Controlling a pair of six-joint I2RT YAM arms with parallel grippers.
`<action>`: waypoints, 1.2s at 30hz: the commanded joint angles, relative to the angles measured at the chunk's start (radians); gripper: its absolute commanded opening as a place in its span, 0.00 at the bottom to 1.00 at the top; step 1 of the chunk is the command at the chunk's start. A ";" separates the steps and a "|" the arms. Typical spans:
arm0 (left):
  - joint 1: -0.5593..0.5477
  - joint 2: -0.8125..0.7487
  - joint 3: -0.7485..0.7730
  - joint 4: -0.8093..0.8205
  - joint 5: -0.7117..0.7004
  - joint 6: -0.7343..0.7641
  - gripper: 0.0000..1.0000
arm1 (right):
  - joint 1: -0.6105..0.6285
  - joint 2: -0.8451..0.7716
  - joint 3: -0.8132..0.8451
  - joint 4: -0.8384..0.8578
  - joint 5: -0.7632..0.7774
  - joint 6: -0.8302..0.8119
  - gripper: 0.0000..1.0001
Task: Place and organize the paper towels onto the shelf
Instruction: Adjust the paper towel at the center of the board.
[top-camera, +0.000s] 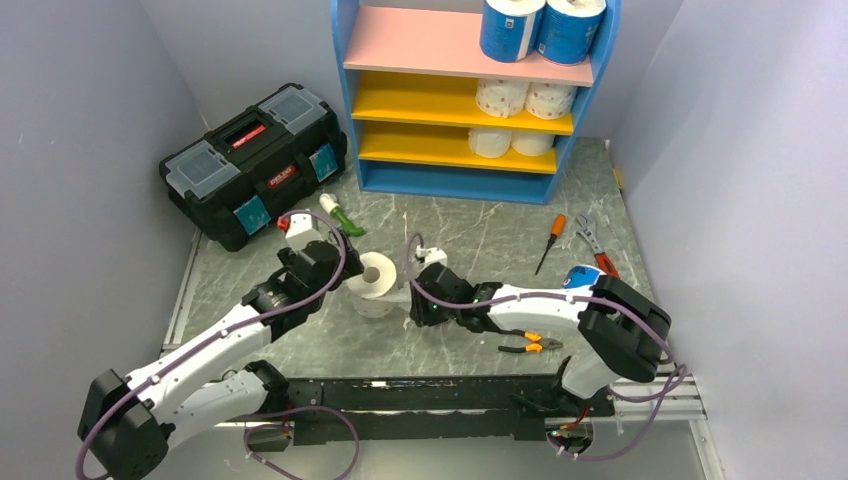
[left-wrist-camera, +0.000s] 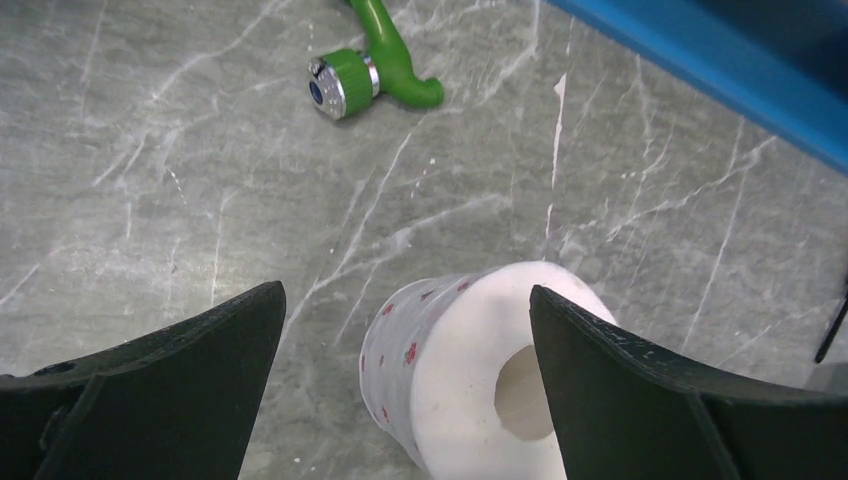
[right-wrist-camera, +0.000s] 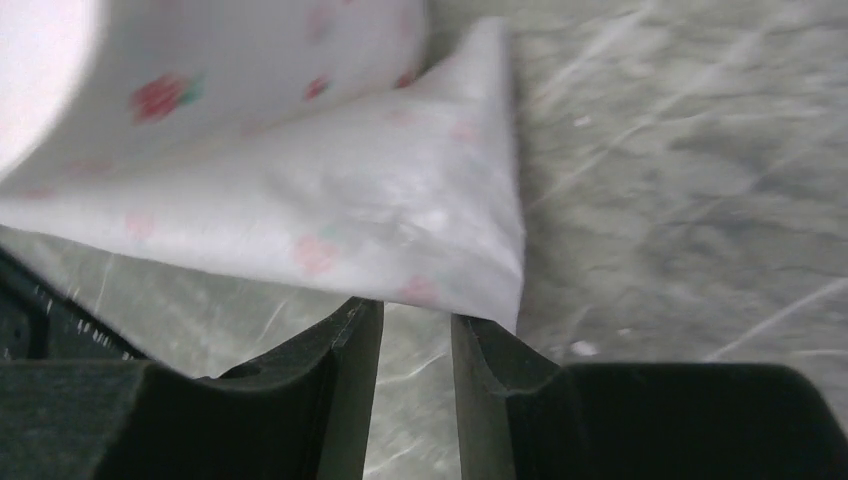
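Note:
A white paper towel roll with pink dots (top-camera: 378, 275) (left-wrist-camera: 470, 370) stands on end on the marble table. My left gripper (top-camera: 338, 262) (left-wrist-camera: 407, 292) is open, up at the left of the roll and not touching it. My right gripper (top-camera: 418, 296) (right-wrist-camera: 415, 312) is at the roll's right base, part open at its loose sheet (right-wrist-camera: 400, 220). The blue-framed shelf (top-camera: 470, 185) at the back holds two blue-wrapped rolls (top-camera: 512, 28) on the pink board. Two dotted rolls (top-camera: 502, 97) and two white rolls (top-camera: 490, 142) sit on the yellow boards.
A black toolbox (top-camera: 255, 165) sits back left, with a green-handled tool (top-camera: 340, 218) (left-wrist-camera: 385, 70) lying beside it. A screwdriver (top-camera: 550, 240), a wrench (top-camera: 590, 235) and pliers (top-camera: 530, 345) lie to the right. A blue-wrapped roll (top-camera: 580, 275) shows behind the right arm. Walls close both sides.

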 joint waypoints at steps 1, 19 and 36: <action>0.006 0.038 0.040 0.040 0.058 0.002 0.99 | -0.082 -0.012 -0.034 0.145 0.023 0.019 0.35; 0.005 0.019 -0.015 0.054 0.111 -0.006 0.97 | -0.200 0.162 0.225 0.135 -0.012 -0.059 0.49; 0.004 -0.065 -0.017 0.016 0.094 -0.003 0.97 | -0.256 0.165 0.359 -0.029 0.103 -0.050 0.66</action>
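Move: The right hand has the paper towel roll about 10 cm to its left and 6 cm ahead, its middle some 2 cm higher; the roll's loose sheet hangs some 3 cm ahead and 3 cm left of that hand. The green nozzle lies roughly 19 cm ahead and 17 cm left, a few centimetres lower. From the left hand, the roll is about 8 cm right, 3 cm back and 8 cm below. Right hand sweeps forward about 14 cm past the roll, loose sheet at its opening fingers; left stays over rim. ##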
